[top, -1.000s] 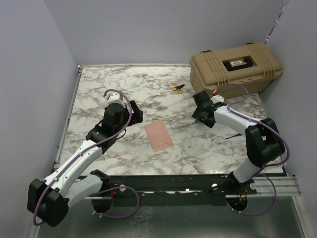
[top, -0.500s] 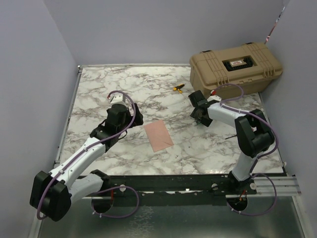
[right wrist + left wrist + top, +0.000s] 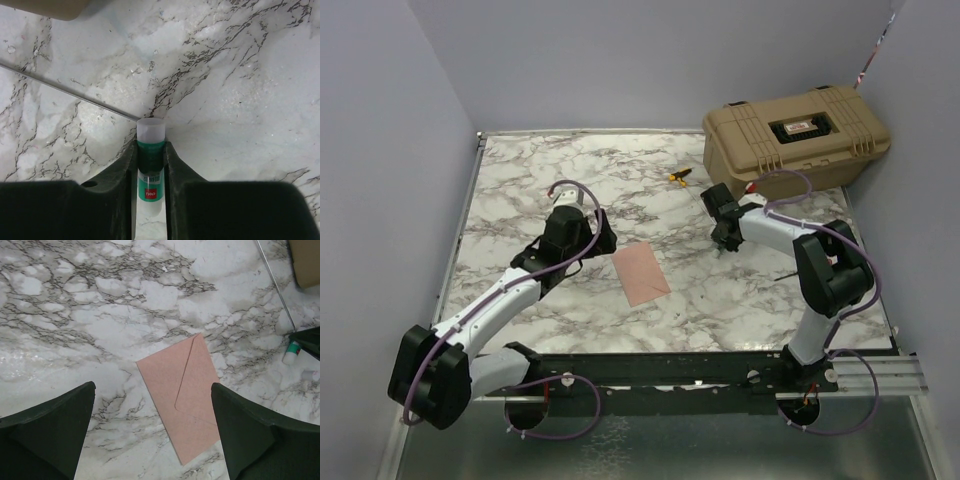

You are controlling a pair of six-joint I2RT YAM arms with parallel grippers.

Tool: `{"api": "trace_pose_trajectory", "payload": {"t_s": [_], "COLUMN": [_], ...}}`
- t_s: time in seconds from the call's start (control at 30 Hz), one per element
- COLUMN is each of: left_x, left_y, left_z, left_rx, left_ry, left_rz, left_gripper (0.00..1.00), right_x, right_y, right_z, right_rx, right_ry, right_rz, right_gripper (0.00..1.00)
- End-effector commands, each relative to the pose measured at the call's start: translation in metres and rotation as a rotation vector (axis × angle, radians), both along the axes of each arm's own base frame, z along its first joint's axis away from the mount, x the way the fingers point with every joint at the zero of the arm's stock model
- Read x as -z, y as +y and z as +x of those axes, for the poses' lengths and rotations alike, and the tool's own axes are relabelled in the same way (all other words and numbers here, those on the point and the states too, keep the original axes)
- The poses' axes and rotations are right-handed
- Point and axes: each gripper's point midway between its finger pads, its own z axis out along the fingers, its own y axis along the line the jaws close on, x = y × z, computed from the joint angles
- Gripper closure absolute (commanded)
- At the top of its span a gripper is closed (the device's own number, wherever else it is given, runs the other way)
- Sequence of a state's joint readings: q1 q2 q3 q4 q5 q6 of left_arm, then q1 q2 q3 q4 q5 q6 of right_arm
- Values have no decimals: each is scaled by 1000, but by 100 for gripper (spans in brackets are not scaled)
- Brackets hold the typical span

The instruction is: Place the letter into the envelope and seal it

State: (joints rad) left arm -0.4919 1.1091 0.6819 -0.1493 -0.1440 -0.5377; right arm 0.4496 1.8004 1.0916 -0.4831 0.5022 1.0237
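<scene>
The salmon-tan envelope (image 3: 640, 272) lies flat on the marble table, its pointed flap folded down on the body (image 3: 182, 395). The letter is not in view. My left gripper (image 3: 599, 236) hovers just left of the envelope, open wide; in its wrist view (image 3: 152, 386) the envelope's near edge lies between the fingers. My right gripper (image 3: 723, 238) is low on the table to the right, shut on a green glue stick (image 3: 150, 150) with a translucent white cap. The stick lies along the jaws, cap poking out past the tips. The stick also shows in the left wrist view (image 3: 291, 351).
A tan hard case (image 3: 795, 135) stands at the back right, close behind the right gripper. A small yellow-and-black tool (image 3: 679, 177) lies to the left of it. A thin metal rod (image 3: 70, 92) lies on the marble just beyond the glue stick. Grey walls enclose the table.
The right gripper has come down a little and closed on the glue stick. The left arm has moved right, closer to the envelope, still open.
</scene>
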Motion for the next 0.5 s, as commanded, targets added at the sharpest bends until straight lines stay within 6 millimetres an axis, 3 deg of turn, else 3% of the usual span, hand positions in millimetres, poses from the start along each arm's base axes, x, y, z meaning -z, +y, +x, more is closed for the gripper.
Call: {"api": "trace_pose_trajectory", "payload": {"t_s": [0.0, 0.17, 0.33, 0.47], "left_x": [-19, -27, -50, -74], "left_y": [-31, -58, -88, -117], "left_z": [9, 12, 13, 4], "left_rx": [114, 212, 316, 418], "left_ry": [-24, -23, -68, -99], "left_rz": [-95, -184, -322, -444], "left_gripper": [1, 1, 1, 1], "right_x": [-10, -50, -99, -143], "right_y": [0, 24, 43, 75], "right_z": [-1, 7, 2, -6], "right_rx": [-7, -104, -184, -374], "right_ry": [-46, -175, -277, -426], "right_rz": [34, 174, 311, 474], "right_gripper": [88, 93, 95, 95]}}
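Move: The right hand already grips the glue stick at table height, and the left gripper it is carried towards is about 27 cm to its left, 2 cm back and 11 cm higher. From the right hand, the closed envelope is some 21 cm left and 7 cm back, and the yellow-handled tool some 11 cm left and 18 cm ahead. From the open left hand, the glue stick is about 27 cm right, 2 cm ahead and 11 cm down; the envelope is 6 cm right, 5 cm back and 13 cm down. Keeping its grip on the glue stick, the right hand lifts it about 10 cm while drifting some 4 cm left towards the other gripper, its fingers tipping upward and its left side rolling up by just under 20 degrees. The left hand, fingers still wide open and touching nothing, sweeps about 7 cm right above the envelope towards the stick, rising slightly late on while it turns clockwise and rolls its left side down, each by some 15 degrees. ##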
